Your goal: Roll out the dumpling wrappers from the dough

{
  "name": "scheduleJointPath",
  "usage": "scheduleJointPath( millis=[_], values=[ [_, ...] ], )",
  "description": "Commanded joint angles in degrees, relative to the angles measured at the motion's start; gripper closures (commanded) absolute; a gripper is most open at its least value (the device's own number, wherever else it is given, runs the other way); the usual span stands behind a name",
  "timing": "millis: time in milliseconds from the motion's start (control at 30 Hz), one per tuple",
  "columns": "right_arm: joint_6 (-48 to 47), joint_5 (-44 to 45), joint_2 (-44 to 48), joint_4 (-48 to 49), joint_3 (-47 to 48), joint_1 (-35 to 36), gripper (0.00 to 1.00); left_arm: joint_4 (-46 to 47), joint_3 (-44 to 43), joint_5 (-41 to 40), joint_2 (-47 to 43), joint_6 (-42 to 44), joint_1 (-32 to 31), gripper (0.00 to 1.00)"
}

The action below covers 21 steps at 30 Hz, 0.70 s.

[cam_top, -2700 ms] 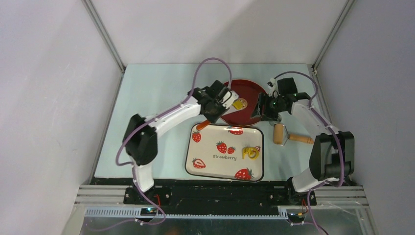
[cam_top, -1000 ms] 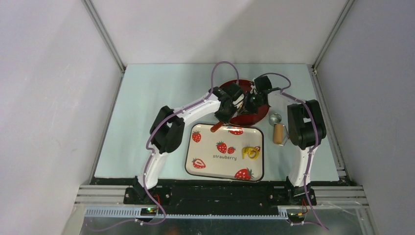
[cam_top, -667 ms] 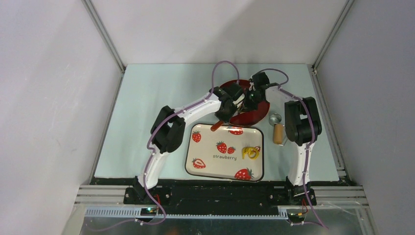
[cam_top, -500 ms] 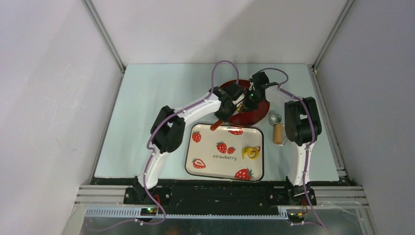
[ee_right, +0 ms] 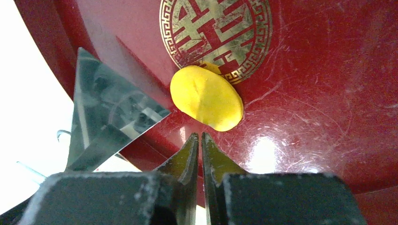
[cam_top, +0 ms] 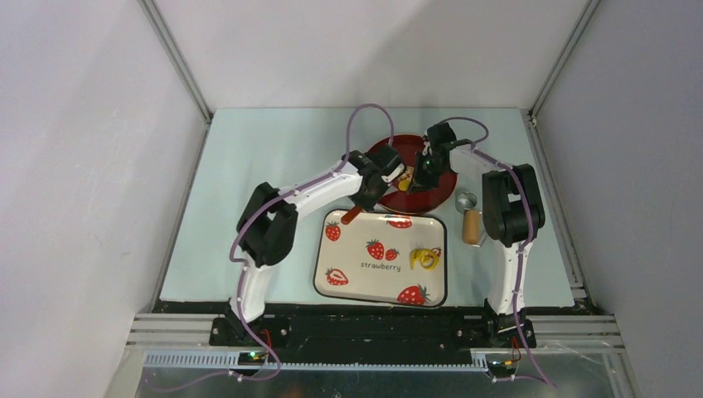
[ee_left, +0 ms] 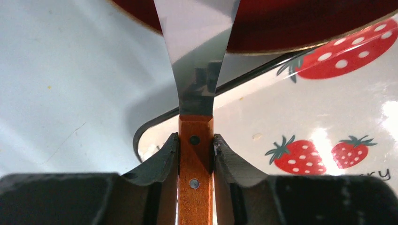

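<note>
A flat round yellow dumpling wrapper [ee_right: 206,97] lies on the red plate [ee_right: 319,93] at the edge of its gold emblem; from above the wrapper [cam_top: 404,184] shows between the two grippers. My right gripper [ee_right: 197,136] hovers just short of it, jaws nearly together and holding nothing. My left gripper [ee_left: 195,140] is shut on the orange wooden handle [ee_left: 195,154] of a metal spatula. The spatula blade [ee_left: 197,56] reaches over the plate's near-left rim, beside the wrapper and clear of it. A ragged yellow dough scrap [cam_top: 424,259] lies on the strawberry tray [cam_top: 352,249].
A wooden rolling pin [cam_top: 471,225] and a small round metal cutter [cam_top: 467,201] lie on the table right of the tray and plate. The tray's far edge sits close under the spatula handle. Both arms [cam_top: 315,186] crowd over the plate.
My left arm has pulled back to the left, drawing the spatula blade away so the wrapper now shows on the plate. My right gripper has stayed over the plate.
</note>
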<state>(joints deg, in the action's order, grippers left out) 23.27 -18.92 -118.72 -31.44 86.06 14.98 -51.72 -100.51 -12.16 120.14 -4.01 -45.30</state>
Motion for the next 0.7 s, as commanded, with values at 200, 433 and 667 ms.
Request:
scheduleJointPath(
  millis=[200,433,667],
  values=[
    [1.32,-5.39,8.57,0.24,-4.09,-0.38,0.67,0.5,8.05,-1.56,-16.08,-0.21,3.4,1.0],
    [1.64,-7.07,17.83,-0.35,-9.44,-1.6,0.6,4.54,17.84,0.85,-26.71,-1.44,9.13,1.0],
    [0.44,-6.49,27.96,-2.74,-16.0,-4.72,0.55,9.58,32.52,6.67,-32.22,-2.58,18.29,1.0]
  ],
)
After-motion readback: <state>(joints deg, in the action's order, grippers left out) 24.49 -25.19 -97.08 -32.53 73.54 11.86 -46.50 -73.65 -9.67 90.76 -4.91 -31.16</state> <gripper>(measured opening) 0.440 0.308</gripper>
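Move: The left hand grips the spatula by its orange handle; bare table to the left of the tray lies about 18 cm to its left and some 3 cm back, with the tray's middle 14 cm back and 4 cm right, and the plate's middle 10 cm ahead and 11 cm right. From the shut right hand, the ring-shaped dough scrap on the tray is roughly 19 cm back and 3 cm right; the dough piece is 2 cm ahead and 2 cm left, just below, and the roller 10 cm back and 14 cm right. The left hand keeps its grip on the spatula and carries it away from the plate towards the bare table on the left, about 13 cm leftward, rising some 6 cm on the way and starting to sink at the end, while it turns about 15 degrees counter-clockwise. The right hand leaves the dough piece, opening its shut fingers to nearly half as it draws back about 5 cm and then climbs some 9 cm, easing to the right at the last, towards the side of the tray with the dough scrap. ##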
